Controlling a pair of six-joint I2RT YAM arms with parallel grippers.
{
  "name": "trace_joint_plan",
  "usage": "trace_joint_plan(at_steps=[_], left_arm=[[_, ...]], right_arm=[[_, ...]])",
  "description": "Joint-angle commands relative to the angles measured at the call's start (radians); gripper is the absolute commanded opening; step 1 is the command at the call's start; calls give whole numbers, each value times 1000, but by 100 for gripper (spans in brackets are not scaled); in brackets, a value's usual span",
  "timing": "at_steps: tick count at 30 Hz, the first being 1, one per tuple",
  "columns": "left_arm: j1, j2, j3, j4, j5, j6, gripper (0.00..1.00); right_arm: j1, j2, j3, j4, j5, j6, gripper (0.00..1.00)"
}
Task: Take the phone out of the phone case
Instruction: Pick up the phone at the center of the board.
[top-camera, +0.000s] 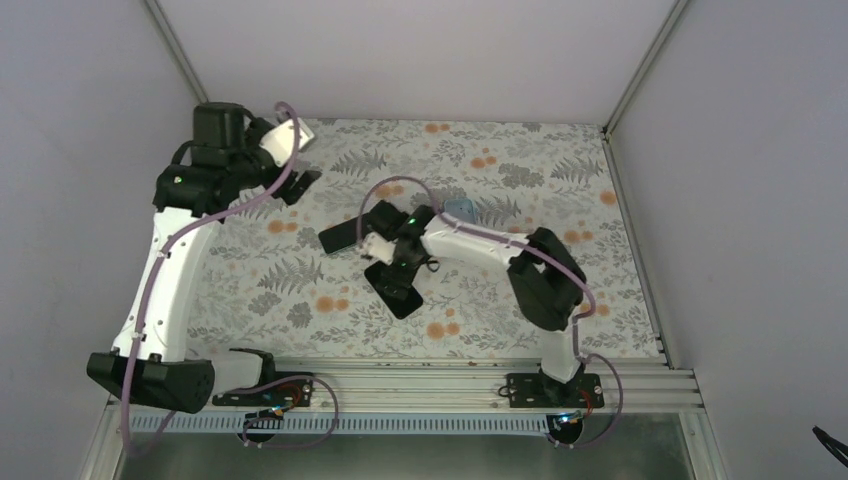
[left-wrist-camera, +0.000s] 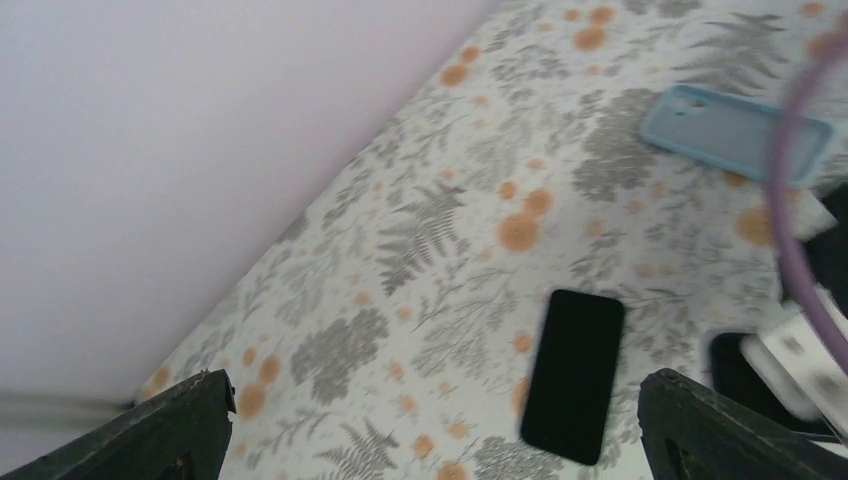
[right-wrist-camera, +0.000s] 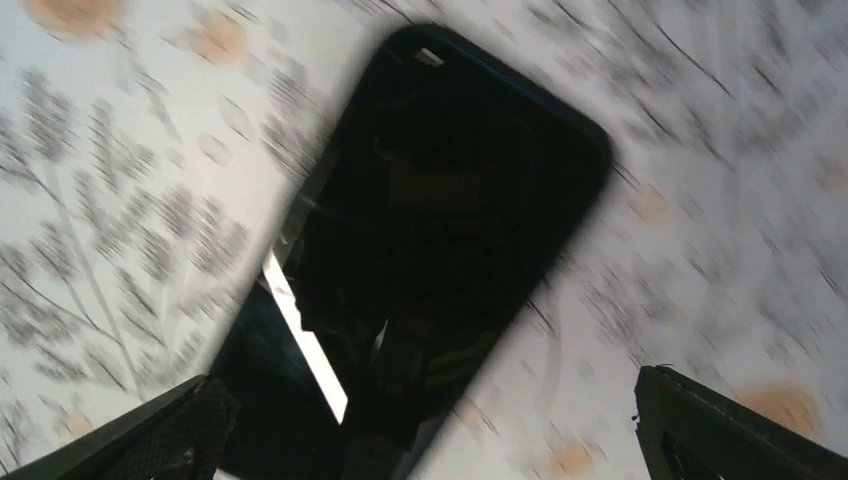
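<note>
The pale-blue phone case (left-wrist-camera: 735, 130) lies flat on the floral cloth with its camera cut-out showing and no black screen in it; in the top view the case (top-camera: 460, 210) lies just behind my right arm. A black phone (left-wrist-camera: 575, 375) lies apart from it, left of my right gripper (top-camera: 385, 262); it also shows in the top view (top-camera: 340, 237). A second black slab (top-camera: 397, 291) lies just in front of that gripper. My right gripper (right-wrist-camera: 432, 390) is open, low over a black phone (right-wrist-camera: 440, 230). My left gripper (left-wrist-camera: 435, 390) is open, empty and raised at the back left (top-camera: 300, 183).
Grey walls close the table at the left, back and right (top-camera: 420, 50). The metal rail (top-camera: 450, 375) with both arm bases runs along the near edge. The right arm's purple cable (left-wrist-camera: 790, 170) crosses the left wrist view.
</note>
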Motion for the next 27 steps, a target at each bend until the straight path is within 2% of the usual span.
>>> trace_joint_plan(at_steps=[1,6,11,15,19,27], left_arm=[[114,-26,-42,70,41,-73,100],[212,-36,-93,111,88,-89,100],[287,-38,-128,129,153,-81,100],[322,-31,-137,130,195,-75,100],[338,-28,-154,133,236,-68,100],[342,25,-170,81,328,-35,100]], right_arm=[[99,77,81,109,64,9,100],[153,160,92,145,158,8,100],[181,139,-33,260,382,-21,100],[179,76,-147,327,473,-53,100],[164,24,-223,319,455,-61,100],[83,-2,-282,229,278,-77,100]])
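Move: The open right hand hovers about 5 cm above the middle of the phone at the board's centre, which lies level with it and roughly 1 cm to its left. The other phone lies some 12 cm ahead and 12 cm to the left, and the empty phone case about 14 cm ahead and 17 cm to the right. From the raised left hand the centre phone lies about 14 cm back, 13 cm to the right and 33 cm down. With its fingers wide open, the right hand comes down over the phone until its nearer finger meets the near long edge. It first sweeps about 6 cm left, slightly back and down, then returns right and a little forward at phone level, tipping its fingertips some 20 degrees forward. The empty left hand draws off about 8 cm left and a little down. ##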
